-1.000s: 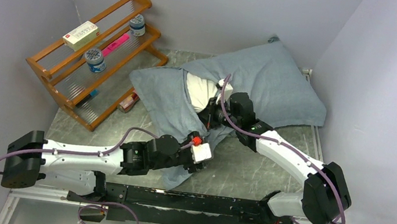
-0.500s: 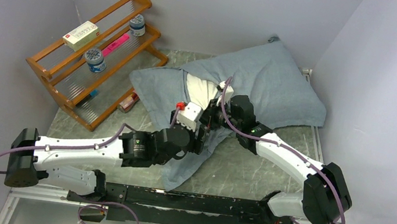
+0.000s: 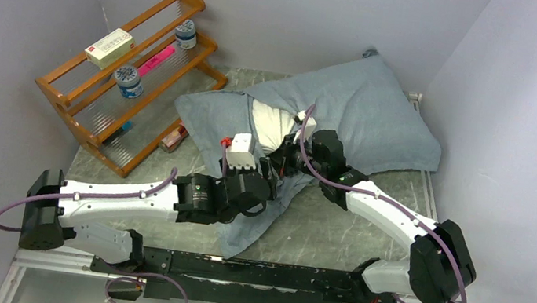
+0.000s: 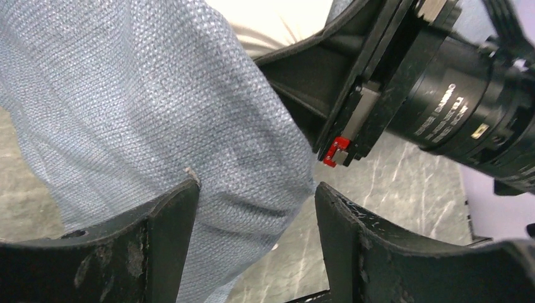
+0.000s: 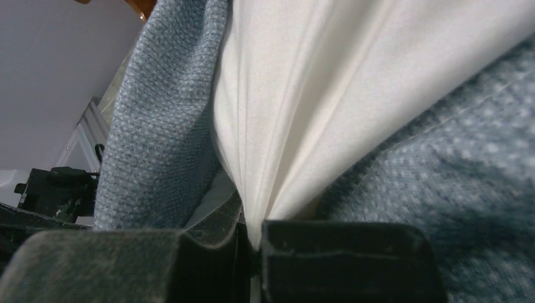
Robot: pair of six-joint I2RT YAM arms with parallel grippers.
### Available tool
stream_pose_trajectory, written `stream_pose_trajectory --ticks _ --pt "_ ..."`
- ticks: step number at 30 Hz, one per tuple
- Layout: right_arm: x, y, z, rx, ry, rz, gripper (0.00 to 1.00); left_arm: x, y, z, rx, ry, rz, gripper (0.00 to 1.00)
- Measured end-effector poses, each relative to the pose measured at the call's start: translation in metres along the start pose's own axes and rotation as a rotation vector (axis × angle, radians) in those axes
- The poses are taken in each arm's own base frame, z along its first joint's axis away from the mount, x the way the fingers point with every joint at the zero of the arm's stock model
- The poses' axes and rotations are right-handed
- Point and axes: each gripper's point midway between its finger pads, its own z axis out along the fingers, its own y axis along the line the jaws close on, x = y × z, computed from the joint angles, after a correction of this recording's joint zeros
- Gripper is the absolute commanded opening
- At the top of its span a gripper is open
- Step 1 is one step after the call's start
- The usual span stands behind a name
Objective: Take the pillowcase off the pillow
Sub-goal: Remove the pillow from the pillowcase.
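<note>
The blue-grey pillowcase [image 3: 370,110] still covers most of the pillow at the back of the table. Its loose mouth end hangs forward as a flap [image 3: 247,224]. The white pillow [image 3: 269,124] bulges out of that opening. My right gripper [image 3: 286,154] is shut on a pinch of white pillow fabric [image 5: 328,95], with pillowcase cloth [image 5: 158,126] on both sides of it. My left gripper [image 4: 255,214] is open, and a fold of the pillowcase [image 4: 158,113] lies between its fingers, against the left one. The right gripper's black body [image 4: 378,82] is close ahead of it.
A wooden two-tier rack [image 3: 69,84] stands at the back left with two jars [image 3: 129,80], a box [image 3: 109,47] and a pink item on it. A small packet [image 3: 172,138] lies by its foot. Walls close in on the left, back and right.
My left arm has swung from the front of the flap up and left to the cloth beside the right gripper, and its jaws have widened slightly. The right arm has not moved.
</note>
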Motion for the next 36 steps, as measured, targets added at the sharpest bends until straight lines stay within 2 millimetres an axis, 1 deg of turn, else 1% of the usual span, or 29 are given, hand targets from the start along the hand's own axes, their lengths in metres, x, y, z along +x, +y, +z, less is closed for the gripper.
stream_pose_trajectory --ticks 5,7,9,10,14,17,18,21,26,28,32,36 --pt "0.0 0.0 0.0 -0.002 -0.003 0.003 0.0 -0.007 -0.002 0.004 -0.014 -0.045 -0.049 0.72" --pt "0.001 0.0 0.0 -0.004 -0.005 0.005 0.0 -0.007 -0.002 0.008 -0.034 -0.058 -0.048 0.72" --pt "0.001 0.0 0.0 -0.005 -0.006 0.005 0.0 -0.006 -0.003 0.013 -0.054 -0.07 -0.037 0.69" --pt "0.0 0.0 0.001 -0.003 -0.009 0.004 0.0 -0.005 -0.003 0.015 -0.066 -0.073 -0.027 0.65" --pt "0.001 -0.001 0.0 -0.003 -0.008 0.007 0.0 -0.003 -0.003 0.02 -0.096 -0.078 -0.014 0.4" --pt "0.001 -0.001 0.001 -0.002 -0.009 0.007 0.0 0.004 0.003 0.027 -0.136 -0.076 0.011 0.12" --pt "0.001 -0.001 0.001 -0.001 -0.008 0.007 0.0 0.009 0.008 0.03 -0.156 -0.067 0.031 0.06" --pt "0.002 -0.001 0.0 0.002 -0.006 0.007 0.0 0.016 0.016 0.032 -0.185 -0.052 0.061 0.05" --pt "0.002 -0.004 0.0 0.016 -0.008 0.007 0.0 0.019 0.02 0.03 -0.184 -0.031 0.067 0.05" --pt "0.002 -0.004 -0.002 0.022 -0.009 0.007 0.0 0.024 0.028 0.027 -0.182 -0.014 0.069 0.05" --pt "0.006 -0.006 -0.006 0.027 -0.009 0.016 0.0 0.039 0.045 0.022 -0.181 0.037 0.086 0.05" --pt "0.011 -0.011 -0.013 0.027 -0.006 0.061 0.0 0.054 0.054 0.021 -0.174 0.082 0.094 0.05"
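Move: The pillowcase's free edge is right in front of the open left gripper, about 2 cm ahead and 3 cm below, not noticeably to either side. The right gripper's fingers, holding the white pillow's pinched end, are some 3 cm ahead of the left hand and 5 cm to its right. From the right hand that edge lies about 5 cm left and 1 cm back, roughly 1 cm below. The pillow's bare bulge shows about 10 cm ahead of the left hand, 3 cm right and 7 cm below. Ease the left gripper about 2 cm forward over the pillowcase edge, then sink it some 3 cm while closing fully to pinch the blue cloth. Keeping that pinch, draw the cloth down about 4 cm, back and left, away from the right gripper. Hold the pillow with the right, first still, then drag it 1–2 cm right and slightly down. ##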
